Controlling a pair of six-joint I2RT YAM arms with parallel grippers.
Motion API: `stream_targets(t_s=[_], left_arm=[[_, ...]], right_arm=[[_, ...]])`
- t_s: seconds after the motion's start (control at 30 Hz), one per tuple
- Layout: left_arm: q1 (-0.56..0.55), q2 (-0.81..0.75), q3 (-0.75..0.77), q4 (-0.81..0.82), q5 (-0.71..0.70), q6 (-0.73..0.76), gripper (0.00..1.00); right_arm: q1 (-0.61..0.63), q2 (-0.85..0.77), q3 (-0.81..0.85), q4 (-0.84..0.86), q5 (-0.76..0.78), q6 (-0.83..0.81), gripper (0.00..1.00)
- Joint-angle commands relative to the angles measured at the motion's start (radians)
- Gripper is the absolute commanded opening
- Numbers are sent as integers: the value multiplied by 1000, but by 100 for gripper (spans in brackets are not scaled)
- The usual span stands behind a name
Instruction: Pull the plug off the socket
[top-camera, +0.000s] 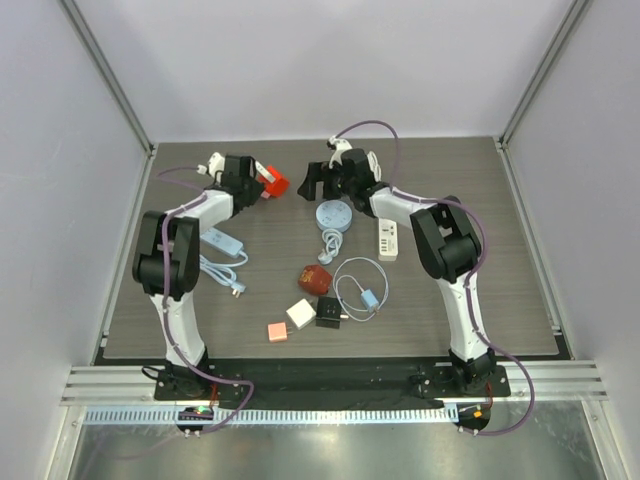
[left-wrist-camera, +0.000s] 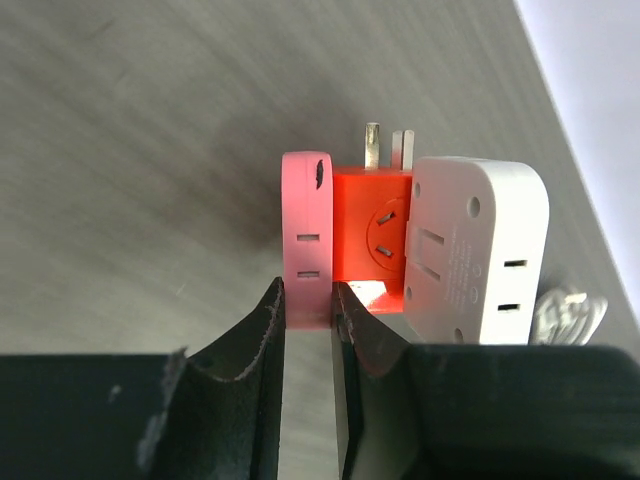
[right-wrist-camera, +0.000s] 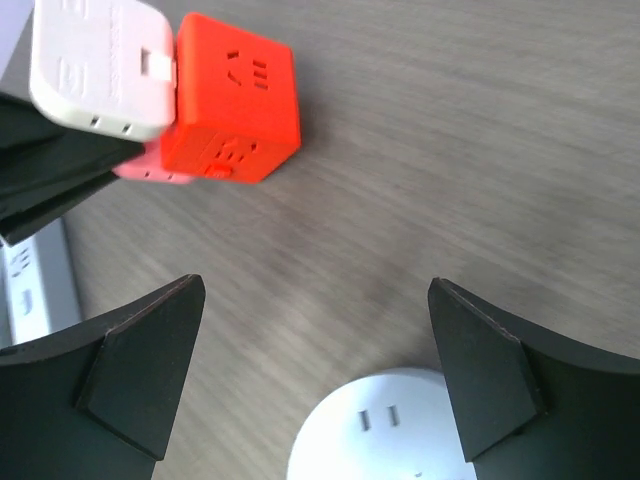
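Note:
In the left wrist view my left gripper (left-wrist-camera: 308, 295) is shut on a flat pink plug (left-wrist-camera: 307, 240). The plug sits pressed into one face of an orange cube socket (left-wrist-camera: 370, 225). A white adapter (left-wrist-camera: 478, 250) is stuck on the cube's opposite face, and metal prongs stick out of the cube's far side. From above, this cluster (top-camera: 274, 183) is at the back left with the left gripper (top-camera: 262, 186) on it. My right gripper (top-camera: 320, 178) stands open just right of it, apart from the orange cube (right-wrist-camera: 232, 100), with nothing between its fingers (right-wrist-camera: 150, 360).
A round white socket (top-camera: 333, 215) lies under the right gripper. A white power strip (top-camera: 388, 238), a light-blue strip (top-camera: 222, 242), a red object (top-camera: 314, 280), a coiled cable (top-camera: 362, 285) and small black (top-camera: 328, 312), white (top-camera: 300, 313) and pink (top-camera: 277, 331) cubes lie nearer.

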Motion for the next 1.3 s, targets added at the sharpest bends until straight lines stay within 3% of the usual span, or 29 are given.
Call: stream_targets(t_s=[0.0,0.27,0.57,0.7,0.9,1.07,1.27], left_arm=[[-12,-139,-66,-7,-10,34,0],[-52,-289,-202,-50,10,23,0],[-137,-401,-261,-120,-84,-14,0],[-138,-438,-259,-159,-116,-22,0],[-138,-461,-239,-188,-110,-49,0],[-144,-454,-248,-186,-101,-135,0],[-155,-481,-274,-176,-110,-229,0]], right_arm=[[4,-3,51,-62,-86,62,100],[4,-81,-153,164,-308,268,100],[22,-92,-307,451,-382,497,100],[41,-71,-288,453,-377,489,100],[48,-54,-325,602,-368,558,100],[53,-31,-348,720,-341,630,99],[70,-6,-343,726,-287,636,95]])
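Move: The red adapter, joined to the pink plug in the left fingers and to the white plug, is some 3 cm ahead, 3 cm right and 2 cm above the left hand; the white plug sits 4 cm ahead, 1 cm right and 4 cm up. The blue strip lies about 12 cm back, 9 cm left, 5 cm below. From the empty right hand, the red adapter is roughly 10 cm left, level ahead and 1 cm higher; the round white socket is 6 cm back, 4 cm right, 4 cm below. The joined plugs, still pinched by the pink one, are carried back about 12 cm by the left hand, rising some 4 cm and easing a little right. The right hand comes back with them and 6 cm left, closing in on the red adapter, rolling about 30 degrees so its left side rises, its fingers staying wide open. ##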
